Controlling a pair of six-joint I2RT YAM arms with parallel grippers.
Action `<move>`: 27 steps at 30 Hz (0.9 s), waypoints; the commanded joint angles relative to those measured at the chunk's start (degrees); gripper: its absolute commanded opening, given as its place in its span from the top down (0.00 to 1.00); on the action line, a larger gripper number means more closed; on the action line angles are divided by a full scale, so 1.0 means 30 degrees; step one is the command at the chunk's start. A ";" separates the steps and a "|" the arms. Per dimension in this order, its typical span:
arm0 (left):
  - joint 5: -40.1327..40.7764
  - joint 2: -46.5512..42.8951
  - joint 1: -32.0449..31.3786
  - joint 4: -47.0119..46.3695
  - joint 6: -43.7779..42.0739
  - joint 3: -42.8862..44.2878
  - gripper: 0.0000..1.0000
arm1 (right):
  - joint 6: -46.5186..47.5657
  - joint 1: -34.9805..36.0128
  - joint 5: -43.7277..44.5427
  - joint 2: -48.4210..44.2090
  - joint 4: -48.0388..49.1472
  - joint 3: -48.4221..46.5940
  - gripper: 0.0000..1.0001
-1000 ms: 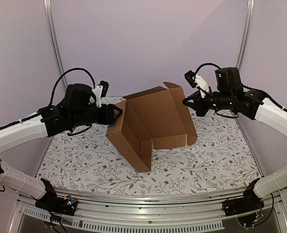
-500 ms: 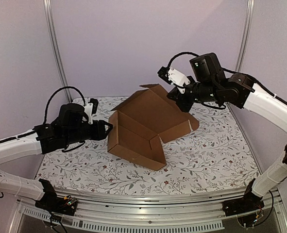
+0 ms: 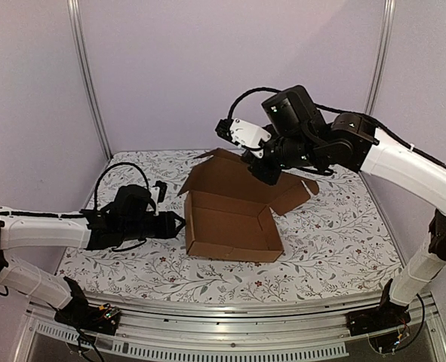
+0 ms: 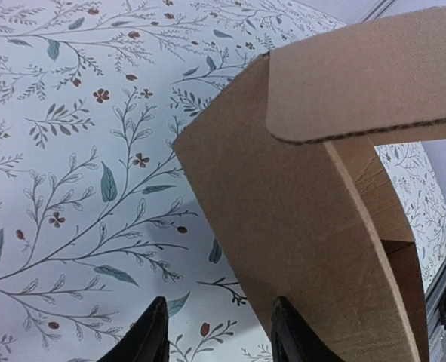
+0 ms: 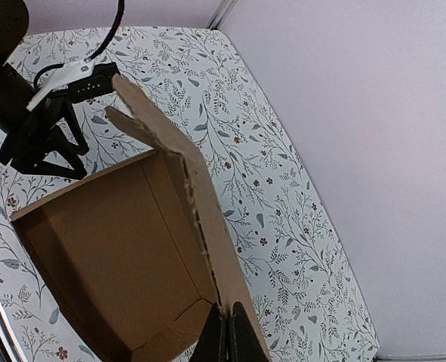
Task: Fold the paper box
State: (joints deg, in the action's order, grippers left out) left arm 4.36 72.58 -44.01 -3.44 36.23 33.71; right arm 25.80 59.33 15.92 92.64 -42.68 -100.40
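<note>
The paper box (image 3: pixel 230 226) is plain brown cardboard and lies as a shallow open tray on the floral table. Its lid panel (image 3: pixel 234 177) rises behind the tray, with a side flap (image 3: pixel 294 192) spread to the right. My right gripper (image 3: pixel 257 164) is shut on the lid's edge, and in the right wrist view its fingertips (image 5: pixel 230 337) pinch the cardboard edge above the tray's inside (image 5: pixel 109 249). My left gripper (image 3: pixel 179 221) lies low at the tray's left wall, open. In the left wrist view that gripper (image 4: pixel 219 335) has bare table between its fingers, and the box wall (image 4: pixel 306 226) stands by the right finger.
The floral table cover (image 3: pixel 336 241) spreads all round the box. Lilac walls and metal posts (image 3: pixel 87 75) close the back and sides. A metal rail (image 3: pixel 230 313) with the arm bases runs along the near edge.
The box has gone from standing tilted to lying flat as a tray. The right arm swung left and forward with the lid. The left arm dropped low.
</note>
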 commanded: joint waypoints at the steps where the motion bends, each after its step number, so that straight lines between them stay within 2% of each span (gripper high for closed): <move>1: 0.0372 0.0768 0.0197 -0.0674 -0.0101 0.0124 0.55 | 0.0033 0.0867 0.2112 0.1229 -0.0693 -0.0649 0.99; 6: 0.1251 0.0873 0.0197 0.0956 -0.0589 0.0496 0.52 | 0.0540 0.1372 0.4191 0.2574 -0.1308 -0.1457 0.98; 17: 0.2029 -0.0473 0.0197 0.4169 -0.1217 0.0648 0.36 | 0.1368 0.1438 0.4400 0.3766 -0.0968 -0.2353 0.81; 22: 0.2332 -0.0550 0.0197 0.4600 -0.1643 0.1198 0.31 | 0.1364 0.1452 0.4609 0.3615 -0.0830 -0.2287 0.67; 27: 0.2946 -0.0108 0.0263 0.4629 -0.2868 0.2135 0.26 | 0.0622 0.1442 0.4190 0.2154 -0.0804 -0.1193 0.54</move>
State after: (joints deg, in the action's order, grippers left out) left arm 10.81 71.66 -44.01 9.04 31.29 36.99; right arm 29.47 63.44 28.80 103.09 -45.41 -106.00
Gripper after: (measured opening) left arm 0.724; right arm 0.421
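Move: The box hangs by the top edge of its raised lid, already pinched in the right fingers. The middle of its open tray lies some 26 cm below that hand, about 6 cm to its left and 3 cm ahead. From the left hand the tray's middle is roughly 17 cm to the right, 2 cm ahead and 6 cm lower; the tray's left wall stands only about 3 cm to that hand's right, 2 cm ahead and 5 cm below. The box is set down on the table by its lid: the right hand sinks about 5 cm while easing left and a little forward, rolling some 10–15 degrees left side down, then nearly stops and opens its closed fingers to either side of the lid edge. Beside the left wall, the half-open left hand shifts 3 cm left, away from the tray, dips slightly and partly recovers, its left side tilting up as the fingers spread wider. ##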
